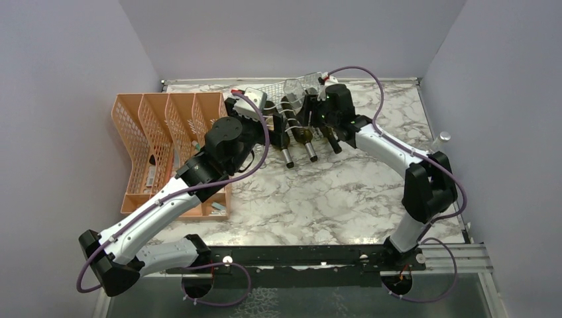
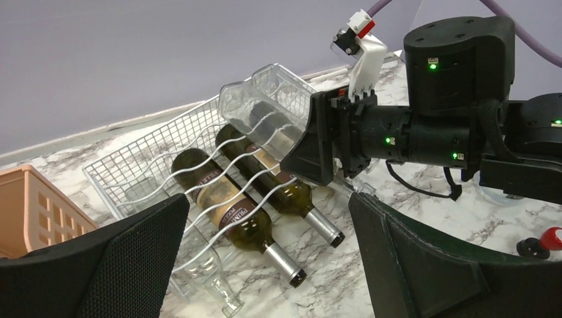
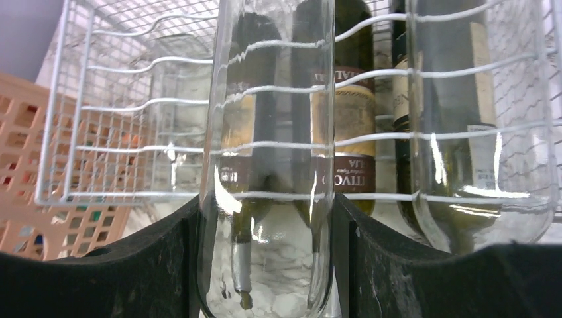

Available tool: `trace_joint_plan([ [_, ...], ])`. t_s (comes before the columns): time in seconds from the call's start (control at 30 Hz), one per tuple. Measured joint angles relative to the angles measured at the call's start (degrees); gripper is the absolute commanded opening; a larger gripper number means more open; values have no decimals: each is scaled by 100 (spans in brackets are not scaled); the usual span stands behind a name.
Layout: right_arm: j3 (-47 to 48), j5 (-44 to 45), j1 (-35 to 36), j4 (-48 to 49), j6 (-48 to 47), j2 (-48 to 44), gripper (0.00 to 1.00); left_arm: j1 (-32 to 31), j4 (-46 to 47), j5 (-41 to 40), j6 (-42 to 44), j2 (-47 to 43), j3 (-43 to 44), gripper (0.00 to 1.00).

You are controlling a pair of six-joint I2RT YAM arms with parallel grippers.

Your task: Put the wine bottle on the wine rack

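Observation:
The wine bottle (image 3: 268, 165) is clear empty glass, and my right gripper (image 3: 266, 212) is shut on its body. It is over the top wavy wires of the white wine rack (image 2: 132, 165), base toward the back wall; whether it rests on the wires I cannot tell. In the left wrist view the same bottle (image 2: 265, 109) sticks out of the right gripper (image 2: 331, 142). My left gripper (image 2: 266, 205) stands wide open with nothing in it, high over the rack's left part. Three dark green bottles (image 2: 228, 209) (image 2: 285, 185) lie in the lower tier.
Another clear bottle (image 3: 477, 132) sits beside the held one. A clear bottle (image 2: 205, 271) lies at the rack's left end. The orange mesh organiser (image 1: 159, 132) stands left of the rack. A small capped bottle (image 1: 443, 139) stands at the right table edge.

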Motion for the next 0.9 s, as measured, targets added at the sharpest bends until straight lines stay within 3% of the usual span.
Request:
trace_joint_plan([
  [0.23, 382, 448, 0, 98, -7, 474, 1, 0, -205, -26, 2, -17, 0, 99],
  [0.63, 573, 463, 0, 142, -243, 870, 2, 0, -295, -17, 7, -22, -9, 99],
  [0.73, 584, 448, 2, 155, -295, 909, 11, 0, -229, -11, 15, -74, -63, 99],
  [0.9, 673, 358, 2, 201, -466, 1060, 39, 0, -151, 7, 33, -221, -136, 99],
])
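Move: The right hand holds a clear bottle. Its place on the rack's upper wires lies about 5 cm ahead of that hand, 2 cm left and 6 cm below. The other clear bottle lies some 5 cm ahead and 6 cm right; the middle dark bottle is level ahead, 3 cm left and 10 cm below, and the left dark bottle about 10 cm left. From the left hand the place is roughly 19 cm ahead, 8 cm right and 23 cm below. Keep the right gripper closed on the clear bottle and carry it forward about 4 cm over the rack, to the left of the other clear bottle. Let it sink as it goes, ending mostly downwards, some 3.5 cm in all towards the upper wires, with the hand's left side dipping about 5 degrees. ##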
